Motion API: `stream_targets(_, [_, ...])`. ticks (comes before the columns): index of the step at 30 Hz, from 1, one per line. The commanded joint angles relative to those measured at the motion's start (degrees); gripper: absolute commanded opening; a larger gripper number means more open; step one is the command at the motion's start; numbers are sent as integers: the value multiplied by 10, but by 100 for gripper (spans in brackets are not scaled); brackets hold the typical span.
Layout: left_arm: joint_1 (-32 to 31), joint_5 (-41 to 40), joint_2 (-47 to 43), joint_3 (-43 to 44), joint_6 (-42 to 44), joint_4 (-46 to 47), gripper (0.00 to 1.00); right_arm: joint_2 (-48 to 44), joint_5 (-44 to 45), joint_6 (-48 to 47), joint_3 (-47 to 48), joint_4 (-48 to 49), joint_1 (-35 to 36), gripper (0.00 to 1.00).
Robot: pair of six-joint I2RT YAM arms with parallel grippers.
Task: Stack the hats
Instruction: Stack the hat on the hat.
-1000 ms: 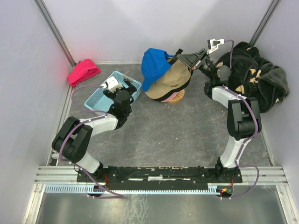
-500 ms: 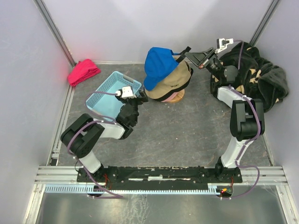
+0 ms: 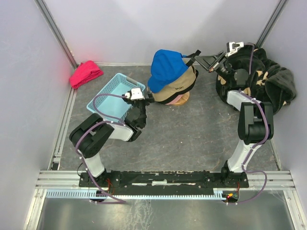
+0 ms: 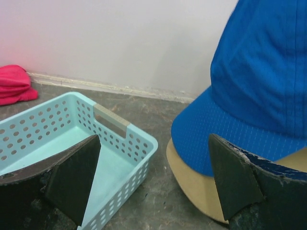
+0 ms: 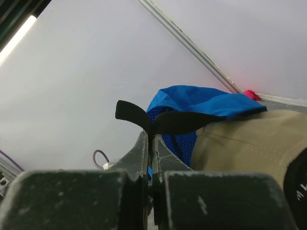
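Note:
The hats stand in one stack at the back middle. A bright blue cap (image 3: 167, 70) lies on a tan cap (image 3: 181, 86), and a pink one (image 3: 180, 100) shows underneath. My right gripper (image 3: 198, 58) is raised behind the stack, shut on the blue cap's black back strap (image 5: 169, 120). In the right wrist view the blue cap (image 5: 201, 101) drapes over the tan cap (image 5: 244, 139). My left gripper (image 3: 147, 97) is open low at the stack's left side. Nothing is between its fingers (image 4: 72, 177), and the blue brim (image 4: 225, 143) and tan brim (image 4: 192, 184) lie just ahead.
A light blue perforated basket (image 3: 111, 103) stands left of the stack, right beside my left gripper. A red-pink cloth bundle (image 3: 86, 73) lies in the back left corner. Black plush fabric with beige flowers (image 3: 264, 79) is heaped at the back right behind the right arm.
My right gripper has drawn the strap rightward, pulling the blue cap further over the tan one. The left gripper has swung right from the basket to the stack's side.

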Motion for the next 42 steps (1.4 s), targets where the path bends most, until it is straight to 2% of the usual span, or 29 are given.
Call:
stream_targets(1, [0, -40, 8, 46, 52, 51, 99, -10, -9, 0, -17, 56, -10, 2])
stream_targets(7, [12, -31, 8, 81, 57, 36, 99, 1, -11, -3, -27, 56, -18, 2])
stream_targets(12, [44, 1, -3, 96, -5, -14, 99, 7, -13, -11, -34, 50, -24, 2])
stream_targets(20, [89, 77, -2, 119, -70, -35, 99, -7, -11, -89, -52, -47, -27, 2])
stream_targets(25, [98, 100, 15, 145, -83, -42, 99, -9, -10, -126, -61, -98, -31, 2])
stream_targets(42, [114, 182, 60, 215, -120, -82, 99, -2, -17, -149, -88, -135, -55, 2])
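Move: About 8 cm to the left of the right hand, 3 cm back and 15 cm below it is the tan hat on the stand. The blue hat, hanging by its strap from the right hand, has its middle some 10 cm left of it, 1 cm back and 7 cm lower. From the left hand the blue hat is about 12 cm right, 4 cm ahead and 10 cm up; the tan hat 16 cm right and 1 cm ahead; the basket 8 cm left, level with it. Lowering the blue hat by its strap over the tan hat, the shut right fingers sink about 10 cm while drifting right and a little forward, and tip down some 15 degrees. The wide-open left hand advances about 9 cm and rises 6, swinging briefly left and back, to come close to the blue hat's left edge without closing. ##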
